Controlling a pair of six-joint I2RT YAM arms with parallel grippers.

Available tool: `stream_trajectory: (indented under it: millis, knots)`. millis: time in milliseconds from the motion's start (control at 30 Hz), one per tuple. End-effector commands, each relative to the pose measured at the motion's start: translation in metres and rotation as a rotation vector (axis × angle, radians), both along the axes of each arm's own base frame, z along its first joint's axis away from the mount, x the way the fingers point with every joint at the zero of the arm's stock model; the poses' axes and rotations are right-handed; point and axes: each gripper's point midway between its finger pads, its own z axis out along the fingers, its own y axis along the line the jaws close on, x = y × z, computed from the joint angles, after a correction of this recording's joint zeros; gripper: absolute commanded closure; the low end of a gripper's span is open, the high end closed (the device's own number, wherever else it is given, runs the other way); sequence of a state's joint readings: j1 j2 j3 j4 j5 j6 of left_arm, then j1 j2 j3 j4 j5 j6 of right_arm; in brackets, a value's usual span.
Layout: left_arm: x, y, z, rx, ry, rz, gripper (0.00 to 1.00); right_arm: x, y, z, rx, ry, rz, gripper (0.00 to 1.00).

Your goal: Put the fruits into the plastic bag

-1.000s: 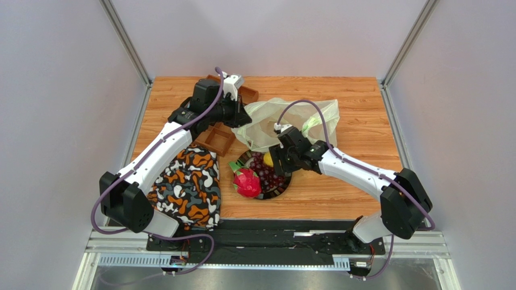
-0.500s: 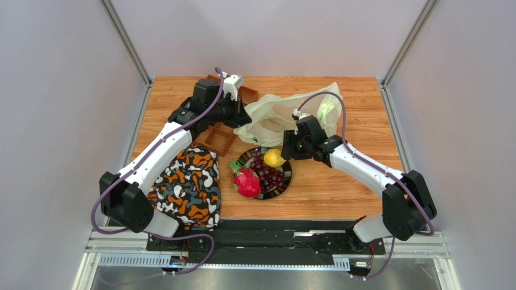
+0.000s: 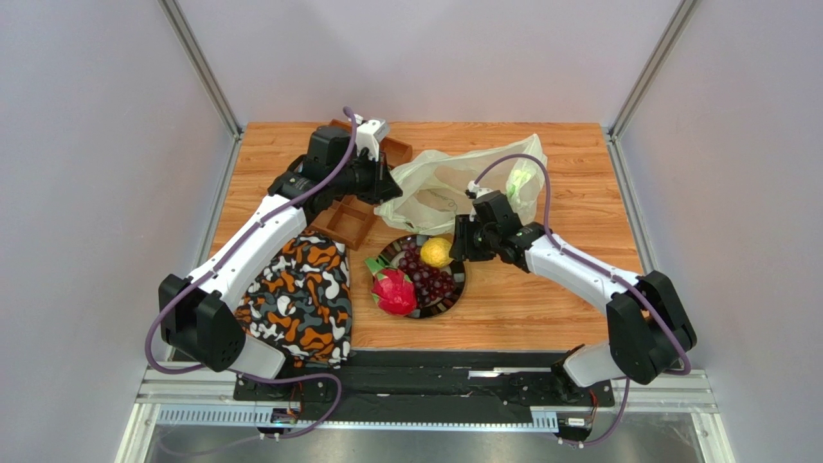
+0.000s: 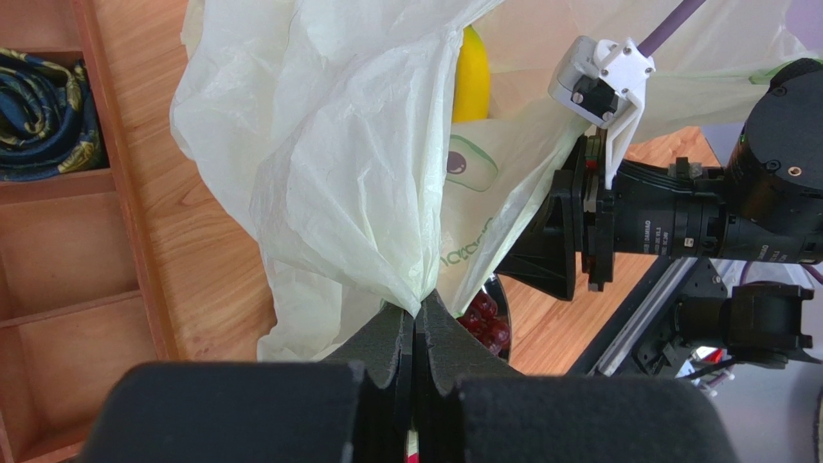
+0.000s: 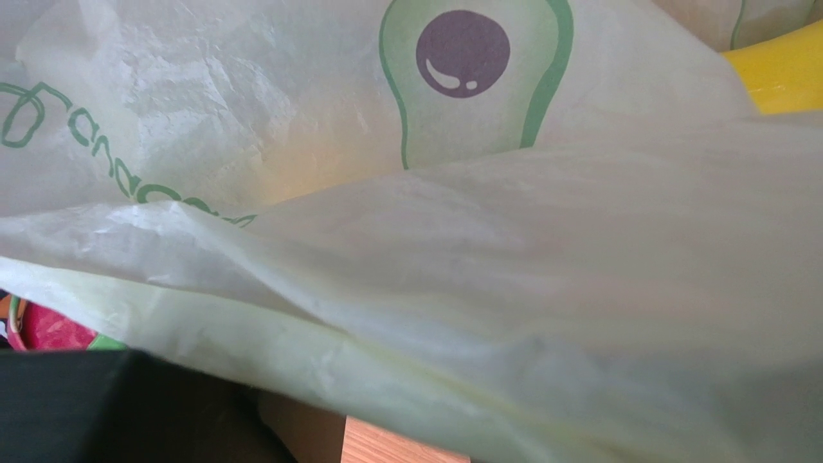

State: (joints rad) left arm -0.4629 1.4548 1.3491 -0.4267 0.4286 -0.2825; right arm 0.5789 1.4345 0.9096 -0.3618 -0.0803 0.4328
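Observation:
The plastic bag (image 3: 454, 183) lies on the table behind a dark plate (image 3: 455, 294). My left gripper (image 3: 386, 188) is shut on a bunched edge of the bag (image 4: 328, 154) and holds it up, fingertips pinched together (image 4: 417, 313). A yellow banana (image 4: 470, 82) shows inside the bag, and again in the right wrist view (image 5: 782, 68). On the plate sit a small round yellow fruit (image 3: 437, 253), dark purple grapes (image 3: 435, 282) and a pink-red dragon fruit (image 3: 394, 291). My right gripper (image 3: 457, 241) hovers at the bag's near edge beside the plate. Bag film (image 5: 464, 241) fills its view, hiding one of its jaws.
A wooden compartment tray (image 3: 350, 224) stands under the left arm, with a dark blue rolled cloth (image 4: 39, 96) in one compartment. An orange, black and white patterned cloth (image 3: 295, 299) lies at the front left. Bare wood table (image 3: 580, 193) lies to the right of the bag.
The right arm has left the plate and moved back to the bag's near edge, uncovering the small yellow fruit. The bag's right side now stands higher. The left arm has not moved.

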Motion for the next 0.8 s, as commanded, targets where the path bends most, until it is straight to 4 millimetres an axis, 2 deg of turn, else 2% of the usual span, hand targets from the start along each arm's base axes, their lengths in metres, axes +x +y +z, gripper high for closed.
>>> stream_trajectory:
  millis: [0, 100, 300, 500, 567, 633, 733, 767]
  knots:
    - [0.002, -0.002, 0.008, -0.02, -0.034, -0.011, 1.0, 0.017, 0.006, 0.014, 0.034, -0.071, 0.0, 0.56]
    - [0.002, -0.002, 0.008, -0.021, -0.033, -0.014, 1.0, 0.019, 0.004, 0.011, 0.022, -0.066, -0.002, 0.57]
    - [0.001, -0.002, 0.007, -0.02, -0.032, -0.014, 1.0, 0.017, -0.001, 0.008, -0.004, -0.064, -0.004, 0.68]
    - [0.001, -0.002, 0.007, -0.022, -0.033, -0.015, 1.0, 0.014, -0.001, 0.013, 0.003, -0.073, 0.003, 0.9]
    - [0.001, -0.002, 0.008, -0.023, -0.033, -0.014, 1.0, 0.013, -0.002, 0.019, 0.01, -0.09, 0.01, 1.0]
    - [0.001, -0.002, 0.008, -0.023, -0.033, -0.014, 1.0, 0.012, -0.001, 0.026, 0.018, -0.108, 0.024, 1.0]
    - [0.001, -0.002, 0.008, -0.022, -0.034, -0.015, 1.0, 0.008, 0.002, 0.046, 0.062, -0.165, 0.056, 1.0]
    - [0.001, -0.002, 0.008, -0.023, -0.033, -0.014, 1.0, 0.003, 0.005, 0.059, 0.082, -0.202, 0.086, 1.0]
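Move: The bag's front hem runs right at the half-open right fingers, about 1 cm ahead and level with them. Of its neighbours, the lemon lies some 5 cm to the left, 1 cm back and 4 cm lower; the grapes about 5 cm left and 7 back; the dragon fruit roughly 15 left and 9 back. From the left hand, which grips the bag, that stretch of hem is about 14 cm right, 8 back and 17 below. The right hand dips slightly, shuts its fingers at the bag's hem beside the lemon, then rises about 1.5 cm. ##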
